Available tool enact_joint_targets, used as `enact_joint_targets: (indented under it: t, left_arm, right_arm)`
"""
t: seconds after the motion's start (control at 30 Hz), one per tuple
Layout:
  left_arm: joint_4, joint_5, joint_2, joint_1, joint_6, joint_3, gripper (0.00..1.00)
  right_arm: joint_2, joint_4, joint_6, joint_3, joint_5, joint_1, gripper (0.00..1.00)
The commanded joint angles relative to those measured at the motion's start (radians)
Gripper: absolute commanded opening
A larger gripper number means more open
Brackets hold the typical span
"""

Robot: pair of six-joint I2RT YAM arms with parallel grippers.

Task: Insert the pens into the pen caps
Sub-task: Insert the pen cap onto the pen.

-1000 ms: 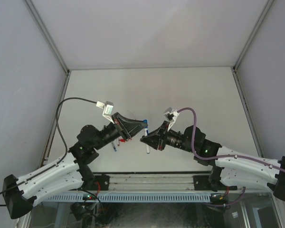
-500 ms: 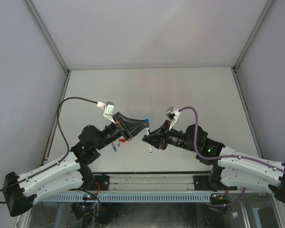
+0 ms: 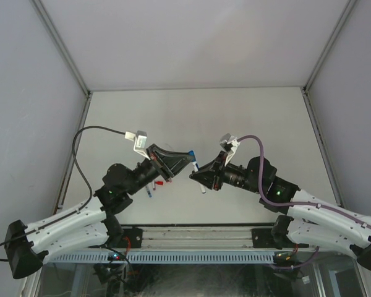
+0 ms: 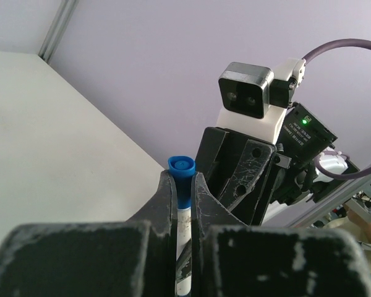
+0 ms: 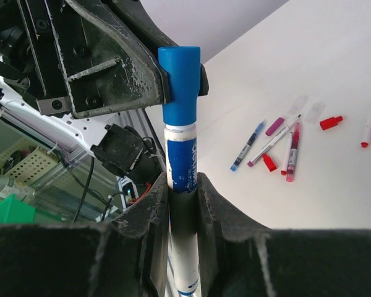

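Note:
My left gripper (image 3: 188, 163) (image 4: 182, 184) is shut on a blue pen cap (image 4: 181, 167) (image 5: 179, 83) (image 3: 191, 156). My right gripper (image 3: 198, 174) (image 5: 181, 185) is shut on a white pen with a blue label (image 5: 180, 158) (image 3: 202, 186). The pen's top end meets the cap's open end and they look joined in line. Both grippers sit tip to tip above the table's near middle. Loose pens lie on the table: a blue one (image 5: 247, 146), a magenta one (image 5: 273, 141), a red one (image 5: 292, 151) and a red-tipped one (image 5: 368, 132). Two red caps (image 5: 269, 163) (image 5: 331, 122) and a magenta cap (image 5: 274, 126) lie among them.
The loose pens and caps (image 3: 153, 184) lie under and just left of the left gripper, near the table's front edge. The right arm's wrist camera (image 4: 247, 90) and purple cable (image 3: 255, 158) stand close behind the meeting point. The white table (image 3: 235, 117) stretches back to the enclosure walls.
The right gripper has moved up and right with the pen, staying about as far from the left gripper. The left gripper has barely moved. Both grips are unchanged.

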Motion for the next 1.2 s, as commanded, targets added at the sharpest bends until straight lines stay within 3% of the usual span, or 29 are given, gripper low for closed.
enact_joint_targets:
  t: [0.0,0.77,1.17]
  left_arm:
    - [-0.055,0.155,0.016,-0.063,0.002,-0.003,0.0]
    - [-0.072,0.185,0.095,-0.141,0.042,0.041,0.0]
    - [-0.104,0.158,0.167,-0.211,0.089,0.059,0.0]
  right_arm:
    - [0.012,0.208,-0.016,0.117,0.177,-0.062,0.0]
    - [0.013,0.102,-0.195,0.302,0.194,-0.095,0.0]
    - [0.051,0.072,-0.206,0.434,0.175,-0.097,0.0]
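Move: My left fingers hold the blue cap, already over the pen's upper end; the middle of the pen, in my right fingers, lies about 6 cm below my left hand, 2 cm to its right and 1 cm back. From my right hand the cap is some 6 cm up, 2 cm left and 1 cm ahead. The loose pens lie on the table roughly 8 cm ahead of my left hand, 14 cm to its left and 30 cm below. Keeping both grips shut, I raise my two hands together by about 5 cm, the left on the blue cap and the right on the pen beneath it, with the left easing slightly to the right on the way. Both wrists tilt as they climb, the right by some 10 degrees, and I hold cap and pen end against each other throughout. ##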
